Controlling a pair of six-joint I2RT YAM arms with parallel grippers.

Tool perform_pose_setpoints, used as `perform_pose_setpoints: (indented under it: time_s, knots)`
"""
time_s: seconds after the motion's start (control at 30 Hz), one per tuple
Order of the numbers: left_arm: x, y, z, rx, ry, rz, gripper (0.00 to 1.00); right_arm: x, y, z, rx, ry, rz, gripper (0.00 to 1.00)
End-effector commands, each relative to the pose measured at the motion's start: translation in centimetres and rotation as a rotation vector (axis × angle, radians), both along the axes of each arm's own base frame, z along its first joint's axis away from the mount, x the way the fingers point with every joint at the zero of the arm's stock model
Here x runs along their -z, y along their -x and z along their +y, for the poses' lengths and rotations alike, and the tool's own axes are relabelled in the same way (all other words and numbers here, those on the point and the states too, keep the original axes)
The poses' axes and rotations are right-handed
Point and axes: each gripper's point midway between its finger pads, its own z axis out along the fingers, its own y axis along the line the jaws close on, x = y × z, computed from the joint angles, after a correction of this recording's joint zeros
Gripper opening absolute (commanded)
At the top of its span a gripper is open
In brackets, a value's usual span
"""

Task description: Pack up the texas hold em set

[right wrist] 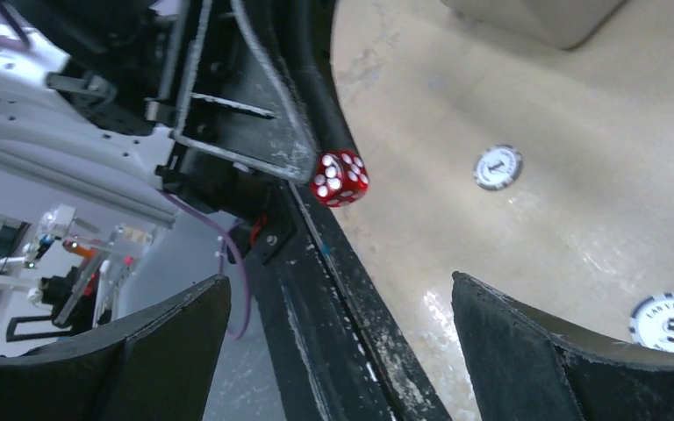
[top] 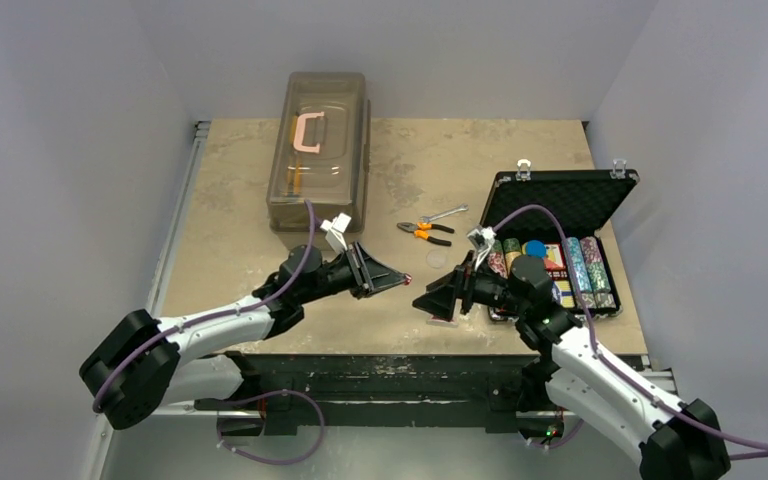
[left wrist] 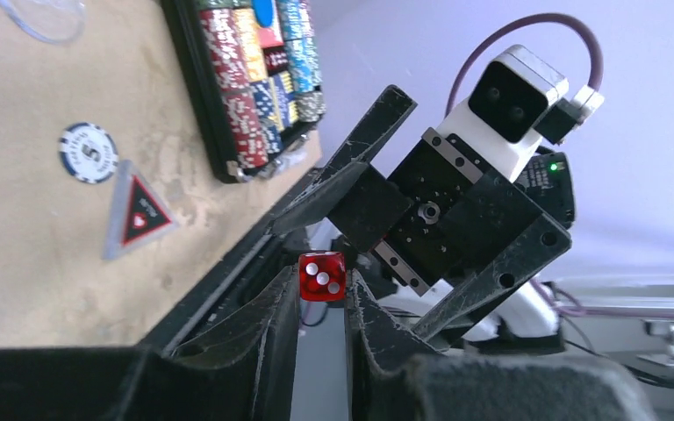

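Note:
A small red die (left wrist: 321,276) is pinched between the fingertips of my left gripper (left wrist: 322,291), held in the air over the table's front edge. From above, the die (top: 408,277) shows at the tip of the left gripper (top: 396,277). My right gripper (top: 432,304) faces it from a short way off, jaws wide apart and empty. In the right wrist view the die (right wrist: 339,177) hangs ahead of the open right gripper (right wrist: 338,281). The black case (top: 563,196) lies open at the right with rows of chips (top: 590,268) inside.
A "5" chip (left wrist: 88,152) and a red triangle token (left wrist: 138,215) lie loose on the table by the case. Another chip marked "1" (right wrist: 498,167) lies further in. Orange-handled pliers (top: 425,232), a wrench (top: 446,213) and a translucent brown box (top: 318,150) sit behind.

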Motion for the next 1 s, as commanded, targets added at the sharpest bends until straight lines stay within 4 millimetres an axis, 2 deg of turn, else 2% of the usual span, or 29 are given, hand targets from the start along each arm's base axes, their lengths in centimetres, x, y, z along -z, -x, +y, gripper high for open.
perform_pose_setpoints:
  time_s: [0.0, 0.1, 0.23, 0.53, 0.7, 0.83, 0.97]
  knots:
    - [-2.6, 1.5, -0.7, 0.067, 0.15, 0.073, 0.0, -3.8, 0.6, -0.1, -0.033, -0.069, -0.176, 0.93]
    - [-1.6, 1.9, -0.6, 0.065, 0.144, 0.201, 0.0, -3.7, -0.8, -1.1, 0.06, 0.003, -0.253, 0.9]
    - [-1.5, 2.2, -0.4, 0.055, 0.19, 0.289, 0.0, -4.5, -1.3, -1.4, 0.096, 0.003, -0.33, 0.84]
    - [-1.3, 2.3, -0.7, 0.065, 0.247, 0.385, 0.0, -4.9, -1.6, 0.6, 0.056, 0.009, -0.359, 0.76]
    - [-0.2, 2.2, -0.8, 0.063, 0.276, 0.422, 0.0, -4.2, -1.1, 1.8, 0.022, 0.023, -0.346, 0.7]
    - [-0.3, 2.2, -1.1, 0.079, 0.336, 0.44, 0.0, -3.6, -1.1, 2.1, 0.032, 0.036, -0.342, 0.6]
    - [-0.7, 2.2, -1.4, 0.093, 0.388, 0.438, 0.0, -2.8, -1.4, 2.2, 0.035, 0.066, -0.331, 0.58]
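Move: My left hand already holds the red die. From my right hand, the die is about 5 cm left, 3 cm ahead and 2 cm higher; my right fingertips lie correspondingly right, back and a little below my left hand point. On the table, some 16 cm below my right hand, the near chip is about 6 cm ahead and 3 cm right, the all-in triangle 1 cm ahead and 5 cm right, and the far chip 8 cm ahead and 12 cm left. Handing over: my left hand keeps its pinch on the die, eases back and then sinks about 4 cm in all, rolling some 30 degrees so its top goes forward. My open right hand first rises nearly 3 cm, drifting slightly right, then comes left about 3 cm while sinking again, fingers narrowing from wide to just over half open around the line of the die. ##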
